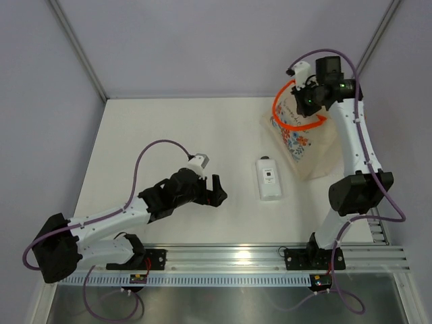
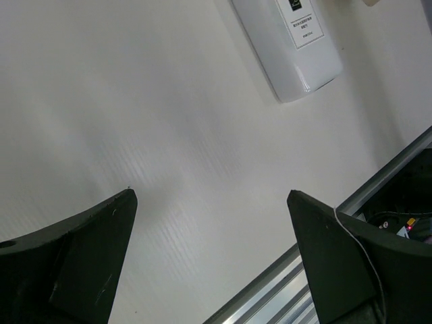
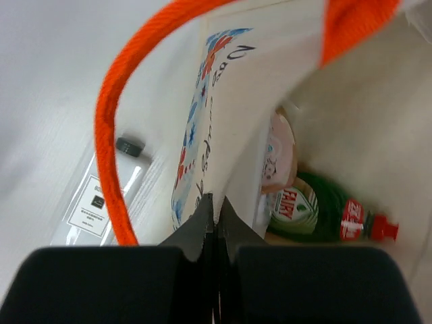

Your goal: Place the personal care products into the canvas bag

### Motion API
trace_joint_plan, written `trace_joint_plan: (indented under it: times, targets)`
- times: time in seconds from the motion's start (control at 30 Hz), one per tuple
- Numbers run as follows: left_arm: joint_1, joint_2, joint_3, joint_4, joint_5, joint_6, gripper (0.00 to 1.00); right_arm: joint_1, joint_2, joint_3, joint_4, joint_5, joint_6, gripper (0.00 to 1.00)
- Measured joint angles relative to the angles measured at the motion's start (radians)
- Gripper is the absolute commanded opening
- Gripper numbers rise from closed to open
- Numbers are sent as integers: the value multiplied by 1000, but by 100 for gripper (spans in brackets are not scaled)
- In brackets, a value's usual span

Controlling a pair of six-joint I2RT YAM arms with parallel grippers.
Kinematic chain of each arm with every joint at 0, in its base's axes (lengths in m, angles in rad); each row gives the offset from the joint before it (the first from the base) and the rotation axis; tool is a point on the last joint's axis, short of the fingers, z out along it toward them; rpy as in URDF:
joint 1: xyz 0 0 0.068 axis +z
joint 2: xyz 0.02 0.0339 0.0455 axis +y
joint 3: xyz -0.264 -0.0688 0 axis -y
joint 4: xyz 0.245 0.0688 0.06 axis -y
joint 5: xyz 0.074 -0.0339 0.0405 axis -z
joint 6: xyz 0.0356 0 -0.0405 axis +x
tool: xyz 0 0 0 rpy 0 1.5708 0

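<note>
The canvas bag [image 1: 305, 147] stands at the back right, beige with a floral print and orange handles [image 1: 297, 125]. My right gripper [image 1: 307, 101] is above its mouth, shut on the bag's cloth rim [image 3: 229, 101]. The wrist view shows its jaws [image 3: 216, 204] pinching the cloth wall. Inside lie the green red-capped bottle [image 3: 317, 214] and a peach tube [image 3: 277, 155]. The flat white rectangular bottle [image 1: 268, 179] lies on the table left of the bag, also in the left wrist view [image 2: 290, 47] and the right wrist view [image 3: 101, 199]. My left gripper [image 1: 216, 192] hovers open left of this bottle, nothing between its fingers [image 2: 210, 196].
A metal rail [image 1: 236, 256] runs along the table's near edge, seen close below my left gripper [image 2: 378, 182]. Grey walls enclose the table at the back and sides. The right arm's elbow [image 1: 354, 192] rises just right of the bag.
</note>
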Motion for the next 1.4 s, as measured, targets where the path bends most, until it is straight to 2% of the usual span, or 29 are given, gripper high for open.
trace_joint_plan:
  times: [0.1,0.23,0.33,0.43,0.53,0.57,0.6,0.63,0.83,0.9,1.0,1.07,1.2,1.23,1.4]
  targets:
    - [0,67,40,29,27,2,99,-76,-43,0,-12,-49,7,0]
    - [0,145,97,66,67,3,99,-72,-91,-140,49,-145,18,1]
    - [0,183,128,80,91,3,99,-58,-95,-198,78,-239,31,7]
    - [0,207,151,88,106,8,99,-51,-94,-234,79,-335,44,25]
    - [0,212,161,96,112,13,99,-46,-97,-236,62,-403,50,47]
    - [0,212,162,97,113,14,99,-44,-101,-236,61,-414,49,63]
    - [0,212,162,97,113,15,99,-45,-108,-236,62,-420,53,75]
    - [0,212,162,97,113,15,99,-45,-118,-236,63,-420,50,97]
    - [0,212,162,95,110,32,99,-45,-257,-232,96,-394,59,100]
    - [0,210,162,93,107,38,99,-46,-330,-247,130,-429,63,99]
    - [0,198,162,84,104,42,99,-47,-475,-382,192,-549,53,99]
    - [0,178,159,78,94,45,99,-16,-558,-496,175,-576,29,95]
    - [0,78,121,37,51,48,99,197,-632,-719,173,-452,8,95]
    - [0,40,101,23,41,47,99,234,-633,-773,175,-414,19,99]
    - [0,-157,-7,-22,-10,26,99,328,-580,-931,184,-180,115,100]
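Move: My right fingers are shut on the canvas bag's near rim, with the bag's middle roughly 15 cm below, 4 cm to the right and 2 cm back. The white bottle, the only care product still on the table, lies about 15 cm back, 8 cm to the left and 24 cm below this hand. From my open left hand, the white bottle is roughly 9 cm ahead, 18 cm to the right and 10 cm lower. After a short tug to the right and up, I ease the pinched rim back, left and down with my right hand, open wide to let go, and rise clear. From there I swing about 15 cm back, going left and down, to hover open above the white bottle. My open left hand swings some 5 cm right, then back left, rising 4 cm. ##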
